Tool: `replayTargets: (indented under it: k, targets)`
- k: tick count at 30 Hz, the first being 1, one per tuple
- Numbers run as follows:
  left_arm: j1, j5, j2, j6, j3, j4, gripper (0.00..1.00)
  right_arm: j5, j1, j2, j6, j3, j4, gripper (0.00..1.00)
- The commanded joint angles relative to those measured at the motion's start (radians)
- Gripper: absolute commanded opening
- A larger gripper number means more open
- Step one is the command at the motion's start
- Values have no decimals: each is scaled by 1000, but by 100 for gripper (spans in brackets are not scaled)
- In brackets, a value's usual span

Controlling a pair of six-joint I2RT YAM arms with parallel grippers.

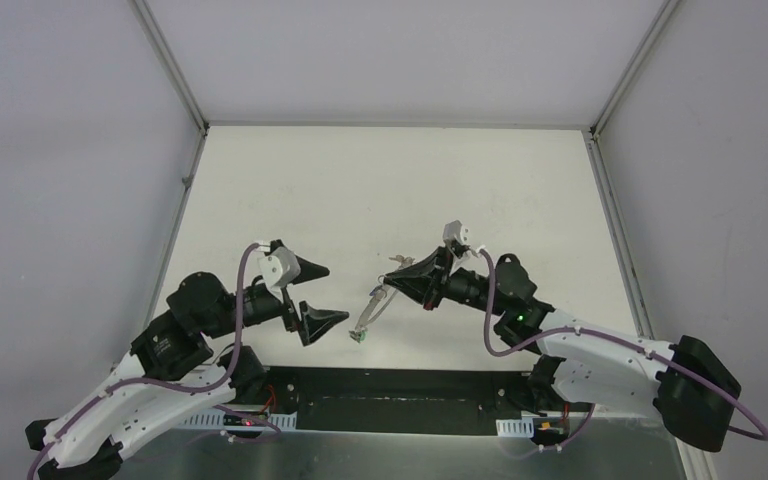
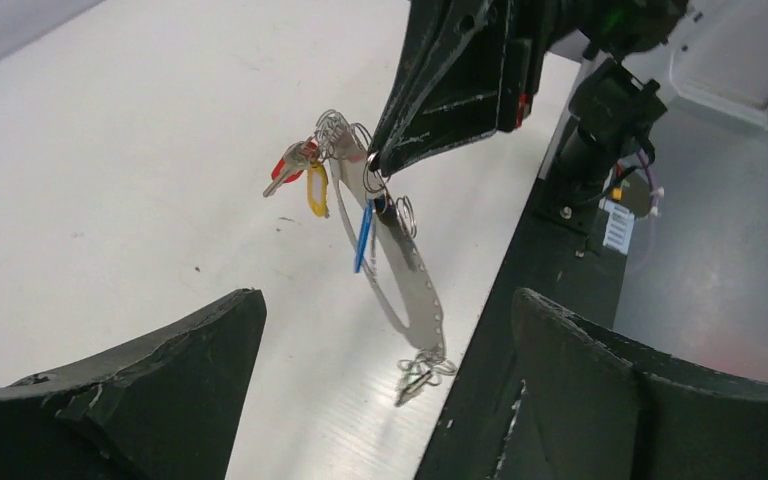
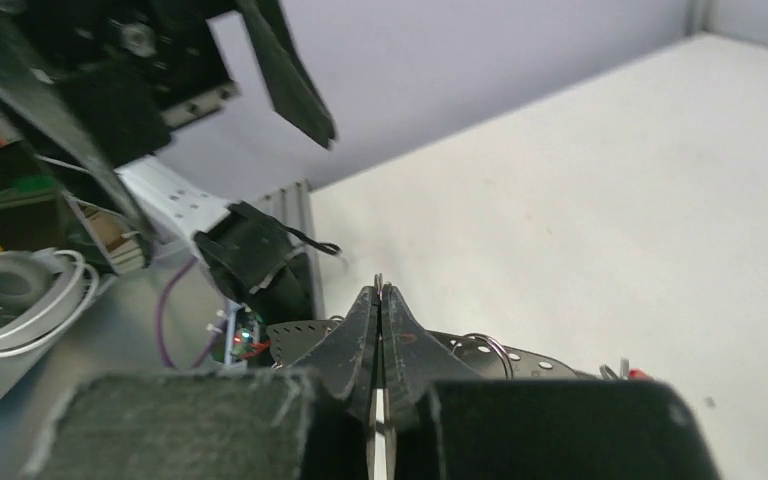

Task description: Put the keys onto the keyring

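Note:
My right gripper [image 1: 392,284] is shut, pinching a thin split ring on the keyring's rim [image 3: 380,292]. The keyring [image 1: 370,310] is a flat perforated metal hoop that hangs tilted from those tips above the white table [image 1: 380,190]. In the left wrist view the keyring [image 2: 412,275] carries keys with a red tag [image 2: 282,168], a yellow tag [image 2: 317,190] and a blue tag [image 2: 363,236]. One small key [image 2: 415,378] dangles from split rings at its low end. My left gripper [image 1: 317,295] stands open just left of the hoop, apart from it, with nothing between its fingers [image 2: 190,350].
A black strip [image 1: 400,400] and a metal plate [image 1: 410,455] run along the table's near edge between the arm bases. Grey enclosure walls and frame posts [image 1: 170,65] close in the table at the back and both sides.

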Motion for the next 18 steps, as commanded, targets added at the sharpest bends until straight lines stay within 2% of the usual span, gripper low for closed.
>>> replayTargets:
  k: [1, 5, 11, 18]
  targets:
    - [-5, -139, 18, -184, 22, -6, 99, 207, -8, -44, -2, -21, -126, 0]
    - [-6, -247, 67, -355, 22, -2, 99, 327, -10, -38, -5, -28, -246, 0]
    - [-5, -267, 168, -505, 33, 9, 99, 492, -17, 24, 6, -21, -305, 0]
    - [-5, -270, 253, -615, 56, 27, 99, 642, -48, 211, 49, 67, -366, 2]
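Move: The keyring is already in the right gripper, its middle about 4 cm back, 1 cm left and 5 cm below that hand. Its green-tagged end is some 11 cm back and 5 cm left, 8 cm down. The red-tagged end is 5 cm ahead and 2 cm right, 3 cm down. The open table it's taken towards is 9 cm ahead, 5 cm right and roughly 25 cm below. From the empty left hand, the keyring's middle lies about 8 cm right, 1 cm back and 8 cm lower. The keyring, still pinched in the shut right fingers, is carried down some 13 cm towards the open table, forward as well and a little right. The right wrist swings clockwise and tips its fingertips downward. The open left hand eases forward and down, about 5 cm each, its wrist turning some 35 degrees, without closing on anything. ##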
